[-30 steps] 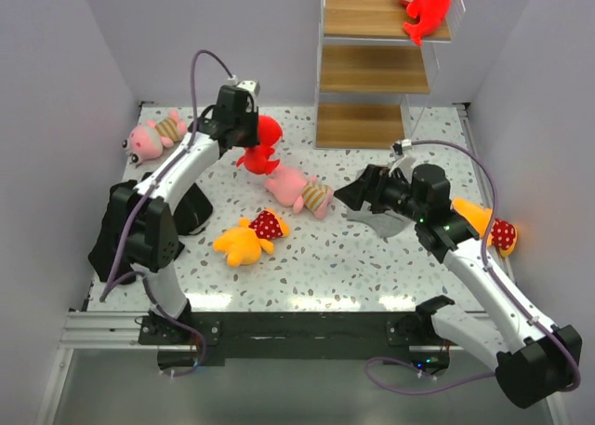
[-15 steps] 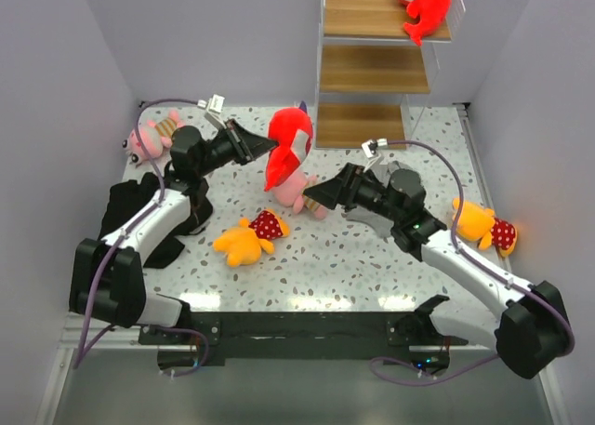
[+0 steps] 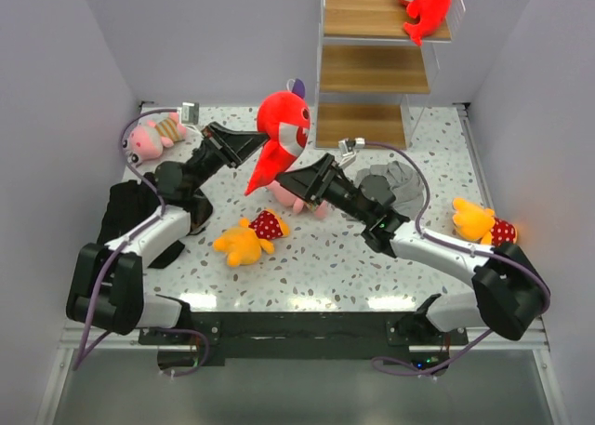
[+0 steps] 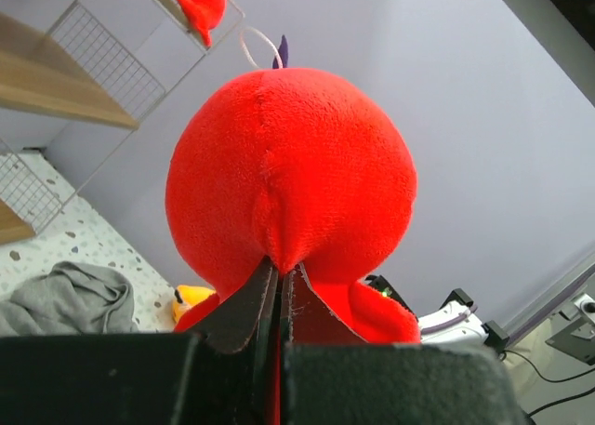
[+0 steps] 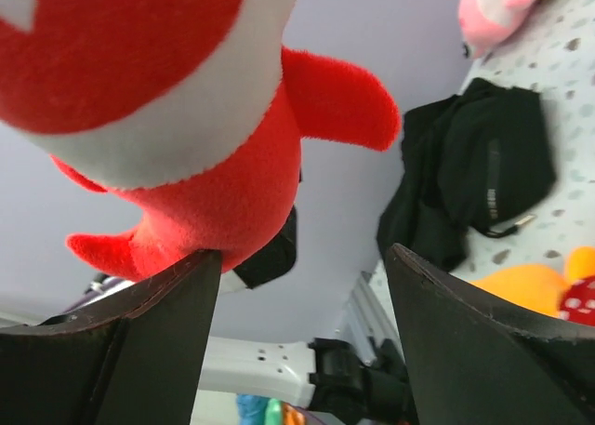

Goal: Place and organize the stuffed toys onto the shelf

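Observation:
My left gripper [image 3: 263, 147] [image 4: 279, 274] is shut on the back of a red-and-white stuffed toy [image 3: 282, 127] [image 4: 289, 174], holding it in the air above the table's middle. My right gripper [image 3: 290, 179] [image 5: 302, 251] stands open just under that toy [image 5: 158, 99]; its left fingertip [image 5: 200, 267] meets the toy's lower body, and the gap between its fingers is empty. A second red-and-white toy [image 3: 424, 2] lies on the top board of the shelf [image 3: 372, 67]. A pink toy [image 3: 153, 135] lies back left, another [image 3: 304, 197] under the grippers. Yellow toys lie mid-front [image 3: 246, 240] and right [image 3: 483, 222].
A grey cloth [image 3: 386, 179] lies crumpled in front of the shelf. A black cloth [image 3: 125, 211] sits at the left by the left arm's base. Grey walls close in the table on the left, back and right.
The left gripper has lifted the red-and-white toy higher and turned it. The right arm has reached left under the toy, its jaws narrowing a little.

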Motion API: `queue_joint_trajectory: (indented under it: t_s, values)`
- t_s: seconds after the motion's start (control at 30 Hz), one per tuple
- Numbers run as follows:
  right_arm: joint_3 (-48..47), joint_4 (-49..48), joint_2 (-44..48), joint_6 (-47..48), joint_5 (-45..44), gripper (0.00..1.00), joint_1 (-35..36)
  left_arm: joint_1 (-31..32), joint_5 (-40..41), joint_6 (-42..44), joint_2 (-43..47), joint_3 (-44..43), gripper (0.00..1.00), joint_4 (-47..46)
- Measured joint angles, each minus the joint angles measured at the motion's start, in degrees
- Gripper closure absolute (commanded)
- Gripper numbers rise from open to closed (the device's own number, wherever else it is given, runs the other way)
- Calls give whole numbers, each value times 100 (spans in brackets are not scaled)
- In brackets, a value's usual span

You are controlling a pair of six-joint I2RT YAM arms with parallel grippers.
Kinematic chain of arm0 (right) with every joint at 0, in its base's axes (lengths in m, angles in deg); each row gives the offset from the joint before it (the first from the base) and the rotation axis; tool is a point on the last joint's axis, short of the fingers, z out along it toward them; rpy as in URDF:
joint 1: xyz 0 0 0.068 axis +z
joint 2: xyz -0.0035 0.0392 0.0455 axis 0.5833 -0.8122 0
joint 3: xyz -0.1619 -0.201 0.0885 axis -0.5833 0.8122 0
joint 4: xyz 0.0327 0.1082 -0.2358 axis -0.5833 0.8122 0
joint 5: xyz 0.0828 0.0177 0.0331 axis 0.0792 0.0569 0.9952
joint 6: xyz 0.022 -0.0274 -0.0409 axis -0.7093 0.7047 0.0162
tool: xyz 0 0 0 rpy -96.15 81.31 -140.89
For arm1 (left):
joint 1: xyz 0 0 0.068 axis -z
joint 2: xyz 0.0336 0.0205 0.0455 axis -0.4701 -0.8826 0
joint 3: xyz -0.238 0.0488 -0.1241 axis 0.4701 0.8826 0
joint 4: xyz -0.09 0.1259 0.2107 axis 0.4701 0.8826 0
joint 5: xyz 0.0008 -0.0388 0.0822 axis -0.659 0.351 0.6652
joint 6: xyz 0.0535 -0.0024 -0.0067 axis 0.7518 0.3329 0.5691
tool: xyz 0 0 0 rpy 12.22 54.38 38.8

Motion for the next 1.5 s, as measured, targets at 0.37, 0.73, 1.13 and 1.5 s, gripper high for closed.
queue_joint_trajectory:
  t_s: [0.37,0.73,1.13,1.5]
  values:
    - [-166,-1263,-474,-518,-713,25,901,-11,321,280,439,186,100,-378]
    - [-164,-1773,-481,-612,-1504,42,1193,-11,767,713,929,634,100,-273]
    - [-70,-2063,-595,-636,-1908,100,1344,-17,922,1080,1241,824,34,-48]
    - [-1032,2378,1266,1414,-2833,100,1360,-33,1268,2719,2048,-337,0,3045]
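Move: The left gripper still pinches the red shark by its back, the shark's middle about 3 cm to its right and 1 cm ahead and above. The open right gripper waits roughly 5 cm back, 4 cm right and 7 cm below the left one. From the right gripper the shark's middle is about 6 cm ahead, 2 cm left and 8 cm up; on the table 23 cm below it, the pink toy lies 13 cm ahead, 4 cm right, and the yellow toy level, 9 cm left. Bring the right gripper up about 6 cm, left and back to the red shark's lower body while the left, still holding it, eases back, left and up some 4–5 cm. Shut the right fingers on the body near the tail, then open the left fully and draw it off up and left, turning counter-clockwise. Carry the shark right about 5 cm with the right hand, turning clockwise. ##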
